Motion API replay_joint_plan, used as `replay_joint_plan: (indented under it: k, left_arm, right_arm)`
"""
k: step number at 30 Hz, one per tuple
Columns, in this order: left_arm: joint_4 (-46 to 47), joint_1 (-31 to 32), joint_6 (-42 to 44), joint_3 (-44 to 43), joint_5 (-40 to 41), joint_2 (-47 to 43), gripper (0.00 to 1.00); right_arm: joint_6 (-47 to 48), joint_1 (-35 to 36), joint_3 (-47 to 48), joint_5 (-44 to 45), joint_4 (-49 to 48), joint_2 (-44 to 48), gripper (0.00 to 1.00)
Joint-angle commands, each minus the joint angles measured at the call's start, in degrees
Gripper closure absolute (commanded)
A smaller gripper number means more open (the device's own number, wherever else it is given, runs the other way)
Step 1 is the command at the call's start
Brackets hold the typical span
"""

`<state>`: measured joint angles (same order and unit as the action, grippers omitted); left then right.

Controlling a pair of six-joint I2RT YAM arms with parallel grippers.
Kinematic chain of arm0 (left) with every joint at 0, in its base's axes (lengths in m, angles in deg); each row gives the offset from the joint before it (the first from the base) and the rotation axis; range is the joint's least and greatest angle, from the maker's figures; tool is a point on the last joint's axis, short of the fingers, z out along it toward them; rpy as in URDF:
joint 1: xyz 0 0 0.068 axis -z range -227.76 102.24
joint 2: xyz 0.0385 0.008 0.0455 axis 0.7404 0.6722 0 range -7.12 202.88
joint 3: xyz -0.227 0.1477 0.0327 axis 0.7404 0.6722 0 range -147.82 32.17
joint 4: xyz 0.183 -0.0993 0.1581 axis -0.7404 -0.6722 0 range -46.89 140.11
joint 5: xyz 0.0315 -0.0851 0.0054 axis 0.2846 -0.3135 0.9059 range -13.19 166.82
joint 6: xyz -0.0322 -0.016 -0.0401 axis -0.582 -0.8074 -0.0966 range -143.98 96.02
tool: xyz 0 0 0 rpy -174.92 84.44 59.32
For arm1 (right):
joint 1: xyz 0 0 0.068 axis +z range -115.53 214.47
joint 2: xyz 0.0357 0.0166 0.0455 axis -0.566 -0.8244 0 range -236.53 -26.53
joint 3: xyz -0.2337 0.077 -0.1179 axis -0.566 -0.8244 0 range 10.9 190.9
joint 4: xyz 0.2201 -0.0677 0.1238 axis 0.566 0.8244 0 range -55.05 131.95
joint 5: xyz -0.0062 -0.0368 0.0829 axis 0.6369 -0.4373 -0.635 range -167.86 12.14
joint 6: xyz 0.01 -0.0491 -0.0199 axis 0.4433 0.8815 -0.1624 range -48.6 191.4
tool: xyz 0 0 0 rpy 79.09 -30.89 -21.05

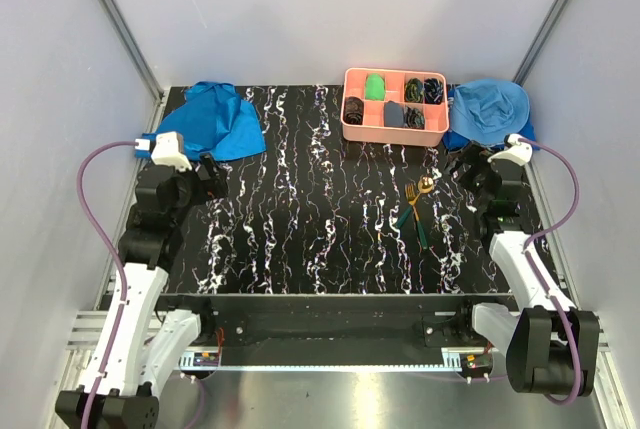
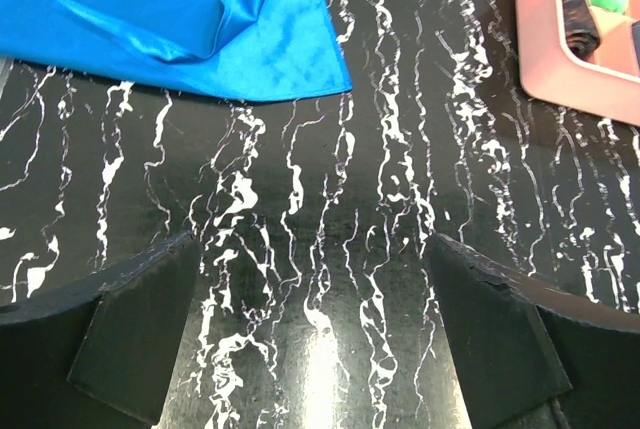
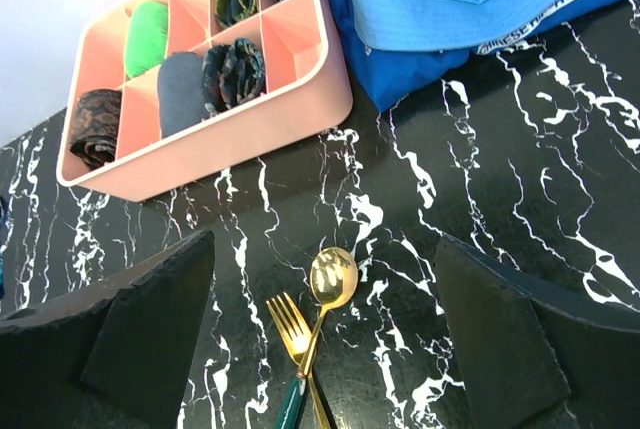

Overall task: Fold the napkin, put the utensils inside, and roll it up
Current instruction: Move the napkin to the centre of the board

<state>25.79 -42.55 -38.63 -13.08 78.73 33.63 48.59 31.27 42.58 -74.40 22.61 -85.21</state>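
The napkin (image 1: 215, 121), a thin royal-blue cloth, lies crumpled at the table's back left; it also shows in the left wrist view (image 2: 200, 19). The gold fork (image 1: 411, 193) and spoon (image 1: 426, 184) lie crossed at centre right, their dark green handles toward the front. My left gripper (image 1: 215, 174) is open and empty just in front of the napkin, above bare table (image 2: 310, 249). My right gripper (image 1: 470, 171) is open and empty, to the right of the utensils. In the right wrist view the spoon (image 3: 333, 277) and fork (image 3: 290, 327) lie below the open jaws (image 3: 325, 249).
A pink compartment tray (image 1: 395, 134) holding rolled fabric items stands at the back centre and shows in the right wrist view (image 3: 200, 164). A sky-blue hat (image 1: 487, 109) on darker blue fabric lies at the back right. Grey walls close in three sides.
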Motion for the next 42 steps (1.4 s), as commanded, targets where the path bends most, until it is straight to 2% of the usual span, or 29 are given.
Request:
replay_joint_plan:
  k: [1, 3, 6, 11, 15, 18, 20, 24, 30, 35, 42]
  left_arm:
    - [2.3, -0.3, 0.7, 0.1, 2.8, 1.0, 0.01]
    - [1.2, -0.3, 1.6, 0.1, 2.1, 2.2, 0.01]
    - [-0.2, -0.3, 3.7, -1.0, -3.2, 5.6, 0.01]
    - [-1.1, 0.0, 4.3, -3.4, -4.6, 10.7, 0.01]
    - [-1.7, 3.2, 5.2, -9.6, -0.3, 17.4, 0.01]
    - [-3.0, 7.7, 6.7, -16.7, 3.9, 27.2, 0.02]
    - [-5.1, 10.0, 8.6, -21.3, 6.1, 36.2, 0.04]
    - [-7.1, 10.3, 10.6, -34.0, 9.8, 53.5, 0.13]
    - [-8.8, 10.3, 9.8, -47.8, 10.6, 71.6, 0.22]
    - [-10.0, 10.3, 9.0, -57.1, 11.0, 80.3, 0.26]
    - [-11.2, 8.8, 9.5, -62.4, 10.8, 87.1, 0.39]
  right_arm:
    - [-0.3, -0.1, 2.3, -0.1, -0.6, -0.4, 0.0]
    - [-0.2, -0.1, 2.3, 0.1, -0.6, -0.6, 0.0]
    - [-0.3, -0.1, 2.5, 0.1, -0.6, -0.8, 0.0]
    - [-0.2, -0.1, 2.6, 0.0, -0.6, -1.3, 0.0]
    - [-0.7, -0.1, 2.9, -0.9, -0.6, -1.7, 0.0]
    - [-0.8, -0.1, 3.0, -1.7, -0.5, -2.0, 0.0]
    - [-0.7, -0.1, 3.1, -1.7, -0.4, -2.1, 0.0]
    - [-0.9, -0.1, 3.4, -2.3, -0.1, -2.1, 0.0]
    - [-1.2, -0.1, 3.3, -3.0, 0.0, -1.8, 0.0]
    - [-1.1, -0.1, 3.4, -3.1, 0.3, -1.5, 0.0]
    - [-1.3, -0.1, 3.6, -3.2, 0.3, -1.9, 0.0]
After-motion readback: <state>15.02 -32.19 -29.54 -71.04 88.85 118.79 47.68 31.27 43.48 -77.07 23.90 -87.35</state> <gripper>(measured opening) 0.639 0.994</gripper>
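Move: The blue napkin's near right corner lies about 25 cm ahead of the left hand, 8 cm to its right and some 22 cm below. The napkin's middle is around 35 cm ahead and 14 cm left of that hand, at the same depth. The pink box stands about 38 cm ahead and 49 cm to the right of the left hand, some 20 cm below. From the right hand, the napkin's corner is roughly 17 cm ahead, 58 cm left and 16 cm below. The napkin's near right corner draws the left hand, which first dips about 6 cm, then sweeps forward and down with some drift to the right, about 23 cm out and 18 cm lower in all. On the way it tips its fingers down some 35 degrees, rolls its left side up and closes the wide-open fingers about a third, ending close above and just short of the corner without gripping it. ##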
